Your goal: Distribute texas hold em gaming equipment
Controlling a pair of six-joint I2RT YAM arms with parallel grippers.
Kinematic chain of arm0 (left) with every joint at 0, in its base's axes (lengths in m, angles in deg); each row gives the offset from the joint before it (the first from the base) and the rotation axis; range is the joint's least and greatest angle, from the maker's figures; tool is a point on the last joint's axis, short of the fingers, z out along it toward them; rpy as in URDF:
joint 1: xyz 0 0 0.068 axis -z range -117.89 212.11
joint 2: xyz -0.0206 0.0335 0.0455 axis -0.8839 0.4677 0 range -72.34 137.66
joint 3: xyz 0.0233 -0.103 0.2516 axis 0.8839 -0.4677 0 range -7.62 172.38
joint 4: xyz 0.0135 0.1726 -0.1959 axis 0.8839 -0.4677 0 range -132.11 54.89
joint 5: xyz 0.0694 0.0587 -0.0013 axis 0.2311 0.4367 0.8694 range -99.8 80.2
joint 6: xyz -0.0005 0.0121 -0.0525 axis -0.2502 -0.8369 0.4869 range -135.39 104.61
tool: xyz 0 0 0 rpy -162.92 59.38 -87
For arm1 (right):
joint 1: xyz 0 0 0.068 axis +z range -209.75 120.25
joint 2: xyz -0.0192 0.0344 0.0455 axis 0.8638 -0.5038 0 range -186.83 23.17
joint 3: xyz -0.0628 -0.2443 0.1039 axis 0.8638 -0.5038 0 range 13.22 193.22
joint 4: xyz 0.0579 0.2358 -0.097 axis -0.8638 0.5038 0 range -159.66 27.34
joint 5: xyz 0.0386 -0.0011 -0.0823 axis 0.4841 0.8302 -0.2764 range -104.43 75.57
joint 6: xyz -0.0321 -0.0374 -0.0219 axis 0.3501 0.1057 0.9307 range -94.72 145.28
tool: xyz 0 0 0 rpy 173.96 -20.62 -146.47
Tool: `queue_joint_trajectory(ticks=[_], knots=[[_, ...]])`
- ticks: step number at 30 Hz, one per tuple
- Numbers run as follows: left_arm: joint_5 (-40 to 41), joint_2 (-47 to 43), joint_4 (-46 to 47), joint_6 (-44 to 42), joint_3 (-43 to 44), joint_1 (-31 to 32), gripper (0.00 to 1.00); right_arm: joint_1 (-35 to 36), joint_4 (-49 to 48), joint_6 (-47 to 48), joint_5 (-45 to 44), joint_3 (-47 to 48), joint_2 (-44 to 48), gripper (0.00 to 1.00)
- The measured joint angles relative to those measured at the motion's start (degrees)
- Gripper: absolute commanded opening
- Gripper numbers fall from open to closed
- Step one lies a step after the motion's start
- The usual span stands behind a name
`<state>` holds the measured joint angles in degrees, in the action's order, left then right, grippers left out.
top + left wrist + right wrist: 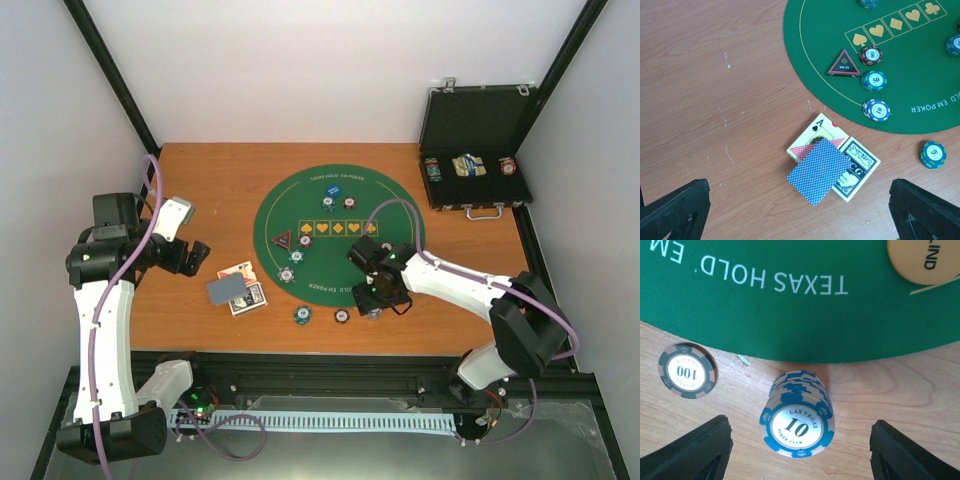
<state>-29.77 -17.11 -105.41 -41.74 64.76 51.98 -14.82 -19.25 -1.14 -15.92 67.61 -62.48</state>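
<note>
On the wood just off the green mat (790, 315) stands a stack of blue "10" poker chips (799, 421). My right gripper (801, 442) is open around it, fingers well clear on both sides. A grey "100" chip (686, 371) lies to its left, and an orange disc (925, 260) rests on the mat. The blue-backed playing cards (819, 170) lie on two card boxes beside the mat. My left gripper (800, 212) hovers open above them, holding nothing. A black-and-red triangle marker (844, 64) and three chip stacks (873, 80) sit on the mat's edge.
A black case (475, 140) stands open at the back right with chips and cards inside. A green "50" chip stack (933, 154) sits on the wood near the mat's front edge. White walls close in both sides of the table (200, 190).
</note>
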Motion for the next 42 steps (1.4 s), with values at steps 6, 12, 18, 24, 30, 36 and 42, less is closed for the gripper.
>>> queue_joint_trajectory(ticks=[6, 12, 18, 24, 30, 36, 42], knots=[[0.0, 0.0, 0.0, 0.0, 0.0, 0.0, 1.0, 0.0, -1.5, 0.0, 1.2, -1.0, 0.0, 0.73], [0.0, 0.0, 0.0, 0.0, 0.0, 0.0, 1.0, 0.0, -2.8, 0.0, 1.6, -2.0, 0.0, 0.69], [0.0, 0.0, 0.0, 0.0, 0.0, 0.0, 1.0, 0.0, -3.3, -0.2, 1.6, -2.8, -0.3, 0.59], [0.0, 0.0, 0.0, 0.0, 0.0, 0.0, 1.0, 0.0, -3.6, -0.2, 1.8, -2.8, -0.3, 0.56], [0.0, 0.0, 0.0, 0.0, 0.0, 0.0, 1.0, 0.0, -3.9, -0.2, 1.8, -3.1, -1.0, 0.58], [0.0, 0.0, 0.0, 0.0, 0.0, 0.0, 1.0, 0.0, -3.9, -0.1, 1.8, -3.5, -1.1, 0.5], [0.0, 0.0, 0.0, 0.0, 0.0, 0.0, 1.0, 0.0, -3.9, -0.1, 1.8, -3.5, -1.1, 0.39]])
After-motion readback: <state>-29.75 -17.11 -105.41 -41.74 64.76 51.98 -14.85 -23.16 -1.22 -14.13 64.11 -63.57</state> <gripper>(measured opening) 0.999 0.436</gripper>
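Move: The stack of 10 chips stands almost directly under the open right gripper, about 1 cm back and its middle some 3 cm below. The single 100 chip lies about 7 cm to the left of that stack and 1 cm nearer the base; the 50 chips are some 16 cm left of it. The blind button is about 8 cm ahead of the gripper and 3 cm right. From the left gripper the 10 stack is roughly 36 cm right, 3 cm back and 24 cm below. Ease the right gripper about 2 cm down over the stack of 10 chips, drawing back barely 1 cm, with the fingers still pointing at the table. Close the fingers in stages as it sinks, from wide open to just under half open, until both tips meet the rim at the top of the stack from either side. ##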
